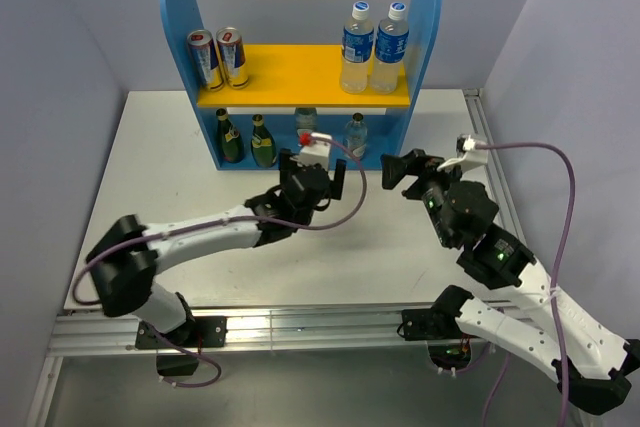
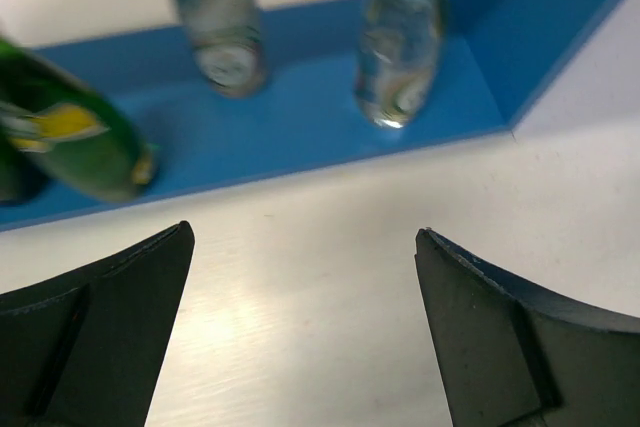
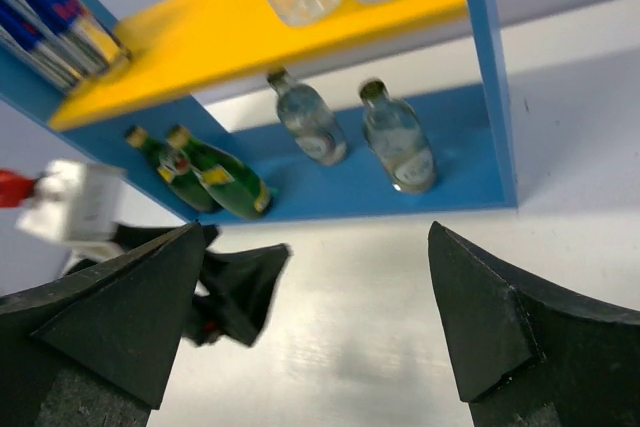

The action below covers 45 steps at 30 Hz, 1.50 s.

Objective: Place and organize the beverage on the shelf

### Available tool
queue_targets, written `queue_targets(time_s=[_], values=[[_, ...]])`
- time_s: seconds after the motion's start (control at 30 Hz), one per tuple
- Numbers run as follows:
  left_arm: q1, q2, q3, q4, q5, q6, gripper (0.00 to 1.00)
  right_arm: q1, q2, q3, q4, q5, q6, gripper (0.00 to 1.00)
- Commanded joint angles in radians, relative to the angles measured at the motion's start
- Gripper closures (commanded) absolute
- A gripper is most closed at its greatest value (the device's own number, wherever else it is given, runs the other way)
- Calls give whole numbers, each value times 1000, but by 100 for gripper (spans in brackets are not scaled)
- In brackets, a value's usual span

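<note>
The shelf (image 1: 300, 75) stands at the back of the table. Two clear plastic bottles with blue labels (image 1: 374, 47) stand on the right of its yellow board. On the blue lower level, two green bottles (image 1: 247, 139) stand at the left and two short clear bottles (image 1: 356, 135) (image 3: 310, 122) at the right. My left gripper (image 1: 318, 171) (image 2: 305, 232) is open and empty over bare table just in front of the lower level, facing the clear bottles (image 2: 400, 47). My right gripper (image 1: 402, 167) (image 3: 318, 229) is open and empty in front of the shelf's right end.
Two red-and-blue cans (image 1: 220, 57) stand at the left of the yellow board. The blue right side panel (image 1: 425, 27) rises just behind my right gripper. In the right wrist view the left gripper (image 3: 235, 287) shows low on the left, a short gap from mine.
</note>
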Motion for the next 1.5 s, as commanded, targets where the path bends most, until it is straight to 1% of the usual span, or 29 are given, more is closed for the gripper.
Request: queue_targets(time_s=[0.0,0.03,0.1,0.13,0.17,0.2,0.27,0.33,0.43,0.7,1.47], values=[[9,-184,108,-357,-136,-38,1,2,78,176,-81,-8,0,0],[13,-206,154,-405,-136,-35,1,0,87,222,-115,-1,-7,0],[19,-253,189,-482,-142,-26,1,0,101,258,-141,22,-22,0],[25,-298,220,-546,-130,-30,1,1,107,278,-154,28,-33,0],[33,-326,226,-568,-104,-35,1,2,106,284,-155,31,-37,0],[41,-385,225,-571,-80,-41,1,2,104,289,-157,39,-42,0],[58,-441,217,-584,-58,-84,1,0,101,296,-164,44,-43,0],[59,-499,217,-602,6,-90,1,0,99,304,-180,44,-42,0],[61,-542,199,-591,3,-69,1,0,95,301,-190,53,-42,0],[61,-553,180,-593,-34,-65,1,0,92,307,-192,59,-53,0],[59,-553,156,-579,-66,-50,1,0,84,276,-157,67,-66,0]])
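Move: The clear bottle just set down at the right end of the lower shelf stands about 19 cm ahead of the empty left hand, 10 cm to its right and 10 cm lower. The other clear bottle is roughly 12 cm to the left of that one and slightly farther in; the nearer green bottle is some 21 cm to its left and about level in depth. From the right hand, the right-end bottle lies some 28 cm ahead, 7 cm left and 24 cm down. Up and to the left, away from the right-end clear bottle, the open, empty left hand swings clear, climbing about 17 cm with some 13 cm leftward and a little back. It rolls its left side down about 10 degrees, sinks slightly from its peak, then holds still. The right hand, also open, lifts about 5 cm and stays there. ##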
